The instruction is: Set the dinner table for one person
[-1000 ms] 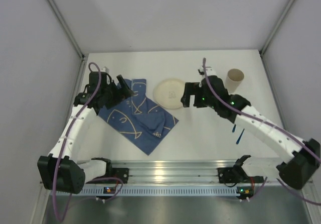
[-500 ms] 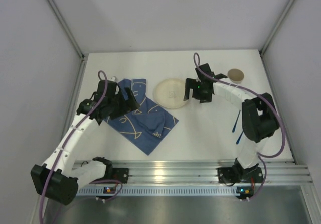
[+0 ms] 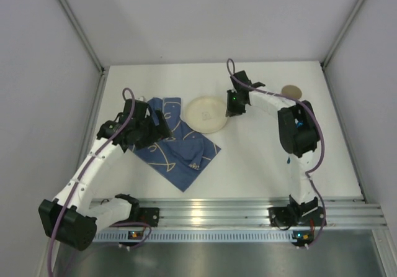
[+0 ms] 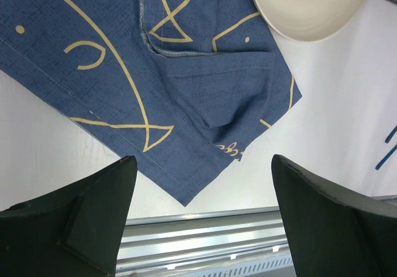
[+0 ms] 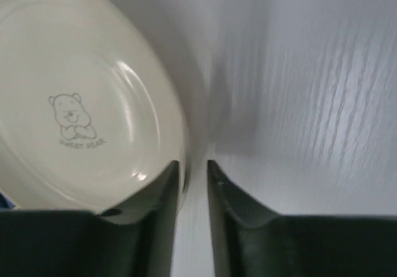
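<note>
A cream plate (image 3: 208, 114) with a small bear drawing (image 5: 80, 103) lies on the white dinner table (image 3: 248, 159), just right of a dark blue cloth with cream fish drawings (image 3: 177, 146). My right gripper (image 3: 232, 106) is at the plate's right edge. One finger is over the plate's inside, the other outside it, and the jaws (image 5: 193, 171) stand narrow around the rim. My left gripper (image 3: 158, 122) hovers above the cloth (image 4: 155, 72), wide open and empty (image 4: 201, 215). The plate's edge (image 4: 310, 7) shows at the top of the left wrist view.
A tan paper cup (image 3: 291, 91) stands at the back right, behind the right arm. Blue cutlery (image 4: 388, 146) lies right of the cloth, mostly hidden by the right arm from above. The ribbed aluminium rail (image 3: 205, 212) runs along the near edge. Grey walls enclose the table.
The right arm swung back and left to the plate's right edge, and its jaws closed from wide open to narrow around the rim. The left gripper drifted slightly over the cloth, still open.
</note>
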You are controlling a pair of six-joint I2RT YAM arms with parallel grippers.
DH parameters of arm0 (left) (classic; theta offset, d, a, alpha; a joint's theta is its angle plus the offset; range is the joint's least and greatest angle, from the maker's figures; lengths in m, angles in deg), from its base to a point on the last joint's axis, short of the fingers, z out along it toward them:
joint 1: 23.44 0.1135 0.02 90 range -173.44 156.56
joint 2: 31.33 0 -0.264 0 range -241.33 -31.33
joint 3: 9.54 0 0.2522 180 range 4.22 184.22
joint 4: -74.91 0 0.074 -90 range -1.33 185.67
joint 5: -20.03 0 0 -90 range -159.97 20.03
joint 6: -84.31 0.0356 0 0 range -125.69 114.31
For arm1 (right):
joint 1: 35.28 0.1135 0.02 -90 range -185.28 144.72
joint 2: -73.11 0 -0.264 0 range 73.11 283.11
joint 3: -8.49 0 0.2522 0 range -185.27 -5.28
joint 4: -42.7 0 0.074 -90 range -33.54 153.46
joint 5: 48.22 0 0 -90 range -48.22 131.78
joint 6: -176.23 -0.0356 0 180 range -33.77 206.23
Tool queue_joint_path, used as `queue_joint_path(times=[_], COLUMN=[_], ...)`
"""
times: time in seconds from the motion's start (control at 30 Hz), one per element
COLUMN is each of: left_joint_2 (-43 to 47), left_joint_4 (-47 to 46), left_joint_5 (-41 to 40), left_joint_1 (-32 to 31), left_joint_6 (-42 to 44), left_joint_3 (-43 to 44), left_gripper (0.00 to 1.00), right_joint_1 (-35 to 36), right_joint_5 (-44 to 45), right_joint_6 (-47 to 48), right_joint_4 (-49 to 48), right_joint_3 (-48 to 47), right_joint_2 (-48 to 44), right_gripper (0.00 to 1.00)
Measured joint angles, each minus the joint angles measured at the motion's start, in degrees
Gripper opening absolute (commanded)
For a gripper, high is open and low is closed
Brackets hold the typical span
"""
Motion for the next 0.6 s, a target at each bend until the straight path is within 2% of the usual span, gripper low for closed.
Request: queue_joint_path(times=[0.13, 0.33, 0.5, 0.53, 0.57, 0.6], left_joint_2=[-0.6, 0.4, 3.7, 4.4, 4.9, 5.3], left_joint_4=[0.2, 0.8, 2.7, 3.0, 3.4, 3.8], left_joint_5=[-0.7, -1.8, -3.6, -3.8, -4.0, -4.3], left_joint_1=[-0.9, -2.9, -4.0, -4.1, -4.2, -4.2], left_joint_6=[-0.5, -2.8, -4.8, -5.1, -5.4, -5.7], left_joint_3=[0.0, -0.1, -1.1, -1.4, -1.7, -1.9], left_gripper=[0.93, 0.93, 0.93, 0.93, 0.93, 0.93], right_joint_1=[-0.7, -5.6, -11.6, -12.6, -13.6, -14.5], right_joint_5=[1.7, 6.1, 14.3, 16.3, 17.6, 18.6], right_joint_6=[0.6, -2.0, -5.0, -5.7, -6.3, -7.1], right_joint_4=[2.0, 4.6, 5.2, 5.2, 4.9, 4.4], right_joint_3=[-7.6, -22.0, -31.8, -33.3, -34.4, -35.1], right_joint_2=[4.9, 12.4, 14.7, 14.7, 14.7, 14.7], right_gripper=[0.00, 0.00, 0.00, 0.01, 0.10, 0.30])
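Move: The plate's right-hand rim already stands between the right hand's half-shut fingers; its middle is about 10 cm to that hand's left, level in reach and roughly 1 cm lower. The blue napkin's middle lies some 25 cm left and 12 cm back, while the brown cup is about 27 cm right and 8 cm farther out. From the left hand, the plate is roughly 17 cm ahead, 14 cm right and 15 cm below. The right hand shuts its fingers on the plate's right-hand rim while travelling forward low over the table, then, still going forward, swings right and up, carrying the plate off the table and away from the napkin, about 18 cm forward, 14 cm right and 8 cm up in all. As it goes the wrist turns some 30 degrees clockwise and tips the fingers to point more forward, while the open, empty left hand draws back a little over the napkin. ##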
